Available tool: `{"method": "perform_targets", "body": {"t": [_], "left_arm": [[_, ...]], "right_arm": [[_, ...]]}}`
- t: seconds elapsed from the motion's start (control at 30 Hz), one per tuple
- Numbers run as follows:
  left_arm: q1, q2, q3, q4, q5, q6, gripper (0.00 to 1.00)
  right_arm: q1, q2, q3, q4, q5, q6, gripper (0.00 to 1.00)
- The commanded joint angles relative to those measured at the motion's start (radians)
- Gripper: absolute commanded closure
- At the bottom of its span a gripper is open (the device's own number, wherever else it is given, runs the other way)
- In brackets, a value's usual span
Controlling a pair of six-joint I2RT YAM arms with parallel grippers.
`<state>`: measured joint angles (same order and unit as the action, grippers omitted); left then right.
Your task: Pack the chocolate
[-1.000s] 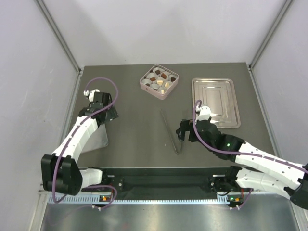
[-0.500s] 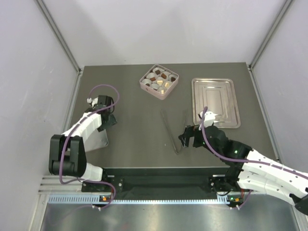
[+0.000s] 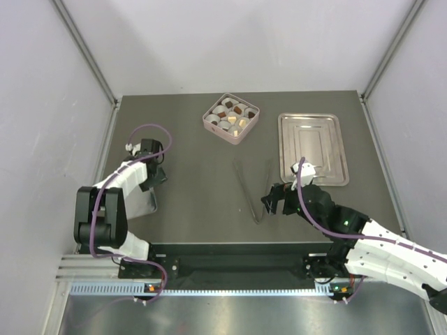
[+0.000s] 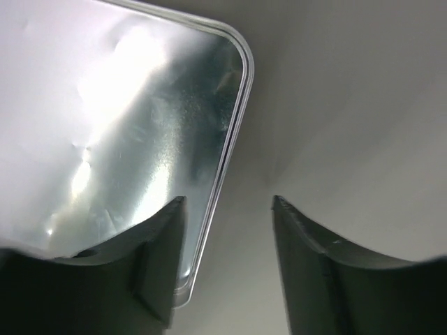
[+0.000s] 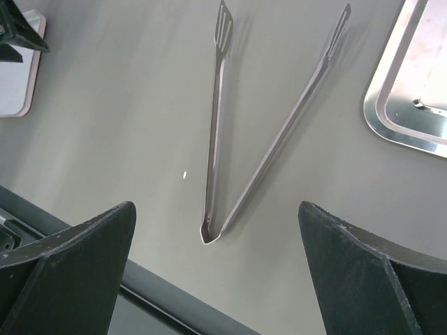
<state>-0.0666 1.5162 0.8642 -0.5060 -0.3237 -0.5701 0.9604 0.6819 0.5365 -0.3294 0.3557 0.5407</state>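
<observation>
Several small chocolate pieces (image 3: 230,116), dark brown and tan, sit in white paper cups inside the pink square box (image 3: 207,121) at the back middle of the table. My left gripper (image 3: 154,174) (image 4: 229,202) is low over the box's shiny flat lid (image 3: 142,203) (image 4: 126,125) at the left. Its jaws stand partly apart, astride the lid's right rim, pinching nothing. My right gripper (image 3: 269,202) (image 5: 216,206) hangs wide open above the hinge end of the metal tongs (image 3: 252,192) (image 5: 218,125), which lie spread in a V on the table.
A rectangular metal tray (image 3: 314,148) (image 5: 405,105) lies at the back right, just beyond the right arm. The lid's pink rim (image 5: 21,112) shows at the far left of the right wrist view. Cabinet walls close in both sides.
My left arm folded back and brought its gripper down over the lid's right edge, its jaws narrowing. My right gripper moved slightly nearer, over the tongs' hinge end.
</observation>
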Motion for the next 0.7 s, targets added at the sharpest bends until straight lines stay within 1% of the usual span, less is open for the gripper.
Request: {"method": "perform_targets", "body": {"t": [0.0,0.07,0.1,0.2,0.23,0.3,0.4,0.43,0.53,0.67], "left_arm": [[0.014,0.013,-0.007,0.066,0.034,0.030,0.44],[0.014,0.024,-0.002,0.066,0.052,0.038,0.51],[0.014,0.035,-0.001,0.063,0.058,0.041,0.57],[0.014,0.058,0.019,0.032,0.080,0.044,0.68],[0.013,0.068,0.041,0.018,0.080,0.038,0.73],[0.013,0.084,0.052,0.000,0.077,0.029,0.79],[0.013,0.084,0.052,0.004,0.087,0.021,0.92],[0.013,0.078,0.050,0.010,0.133,0.019,0.99],[0.010,0.030,0.062,0.014,0.216,0.018,1.00],[-0.004,-0.088,0.105,0.001,0.397,0.029,1.00]], "right_arm": [[0.014,-0.004,0.016,0.013,0.034,-0.021,0.00],[0.014,0.001,0.014,0.015,0.042,-0.021,0.00],[0.012,0.004,0.014,0.016,0.045,-0.019,0.00],[0.012,0.013,0.013,0.015,0.040,-0.018,0.00],[0.014,0.015,0.014,0.012,0.039,-0.016,0.00],[0.014,0.015,0.017,0.007,0.034,-0.013,0.00],[0.014,0.013,0.023,0.006,0.026,-0.005,0.00],[0.012,0.016,0.025,0.006,0.025,-0.005,0.00],[0.014,0.027,0.031,0.007,0.019,0.005,0.00],[0.014,0.053,0.045,0.021,-0.001,0.004,0.00]]}}
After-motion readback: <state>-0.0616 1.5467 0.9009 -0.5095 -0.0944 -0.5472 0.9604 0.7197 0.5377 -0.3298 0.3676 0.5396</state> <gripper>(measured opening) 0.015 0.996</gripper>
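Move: The open fingers of the left hand straddle the right rim of the chocolate box's shiny lid, a little behind its far corner; the lid's middle lies about 7 cm to the left, 3 cm back and 2 cm below. From that hand, the chocolate box stands roughly 23 cm ahead and 26 cm to the right, and the tongs about 33 cm right and 2 cm back. From the idle right hand, the lid is some 47 cm left, 8 cm ahead and 15 cm below. The left fingers shut fully on the lid's right rim and pinch it, as the hand sinks the last 1.5 cm. Then the left hand drags the lid to the right, about 4 cm in all and quickening towards the end, coming back up by a bit over 1 cm while the wrist rolls some 10 degrees, its left side dipping. ##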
